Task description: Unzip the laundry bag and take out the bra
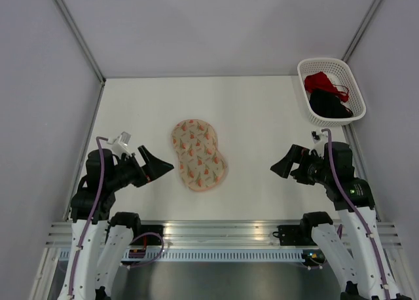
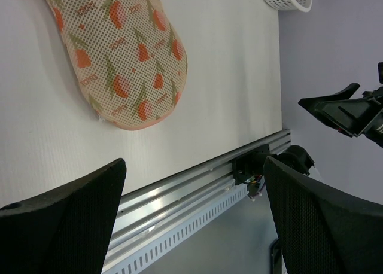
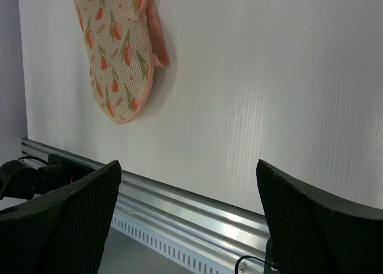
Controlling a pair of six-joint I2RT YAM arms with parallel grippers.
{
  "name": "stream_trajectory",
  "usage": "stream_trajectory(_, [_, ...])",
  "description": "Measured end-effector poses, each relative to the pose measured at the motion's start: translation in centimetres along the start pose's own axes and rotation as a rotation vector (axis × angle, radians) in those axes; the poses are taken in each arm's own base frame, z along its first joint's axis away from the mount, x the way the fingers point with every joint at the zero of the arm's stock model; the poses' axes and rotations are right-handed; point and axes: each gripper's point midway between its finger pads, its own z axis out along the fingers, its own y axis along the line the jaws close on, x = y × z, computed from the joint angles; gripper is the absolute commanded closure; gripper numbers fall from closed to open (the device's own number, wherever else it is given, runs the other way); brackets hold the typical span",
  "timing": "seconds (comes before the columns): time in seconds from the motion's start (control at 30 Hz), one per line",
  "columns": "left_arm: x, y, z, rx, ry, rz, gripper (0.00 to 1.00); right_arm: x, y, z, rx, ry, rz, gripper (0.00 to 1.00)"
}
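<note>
The laundry bag (image 1: 200,154) lies flat and zipped shut in the middle of the white table, a peanut-shaped beige case with orange-red and green print. It also shows at the upper left of the left wrist view (image 2: 119,52) and of the right wrist view (image 3: 116,52). My left gripper (image 1: 159,164) hovers just left of the bag's near end, open and holding nothing (image 2: 194,163). My right gripper (image 1: 281,166) hangs to the bag's right with a wide gap between them, and is also open and holding nothing (image 3: 188,164). The bra is in the white basket.
A white lattice basket (image 1: 340,120) stands at the back right corner with a red garment (image 1: 323,82) and a dark cloth (image 1: 329,105) inside. An aluminium rail (image 1: 222,229) runs along the table's near edge. Grey walls close in the left and right sides.
</note>
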Motion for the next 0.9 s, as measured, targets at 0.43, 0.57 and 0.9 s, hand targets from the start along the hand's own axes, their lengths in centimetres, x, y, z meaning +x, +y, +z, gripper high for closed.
stream_trajectory(0.43, [0.5, 7.6, 6.3, -0.195, 0.088, -0.11, 0.0, 0.4, 1.4, 0.8, -0.142, -0.077, 0.052, 0.02])
stream_trajectory(0.57, [-0.8, 9.7, 8.6, -0.258, 0.089, -0.126, 0.0, 0.9, 1.1, 1.3, -0.143, -0.052, 0.072, 0.02])
stream_trajectory(0.9, [-1.1, 14.2, 14.6, -0.341, 0.141, -0.183, 0.01, 1.0, 1.1, 1.4, -0.144, -0.042, 0.065, 0.02])
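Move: The laundry bag lies flat, its middle about 16 cm ahead of the left hand, 11 cm to its right and roughly 22 cm below. The bag's left edge at the waist is some 14 cm ahead and only 3 cm to the right, also about 22 cm down. From the right hand the bag's middle is roughly 15 cm ahead, 33 cm to the left and 19 cm lower. Swoop the open left gripper down about 17 cm and forward about 12 cm, towards the laundry bag's left edge, tipping the fingers some 20 degrees further down as it sinks. Stop short of closing, low beside the edge. Let the right gripper, also open, shift just 2 cm left with a roll of about 10 degrees. ##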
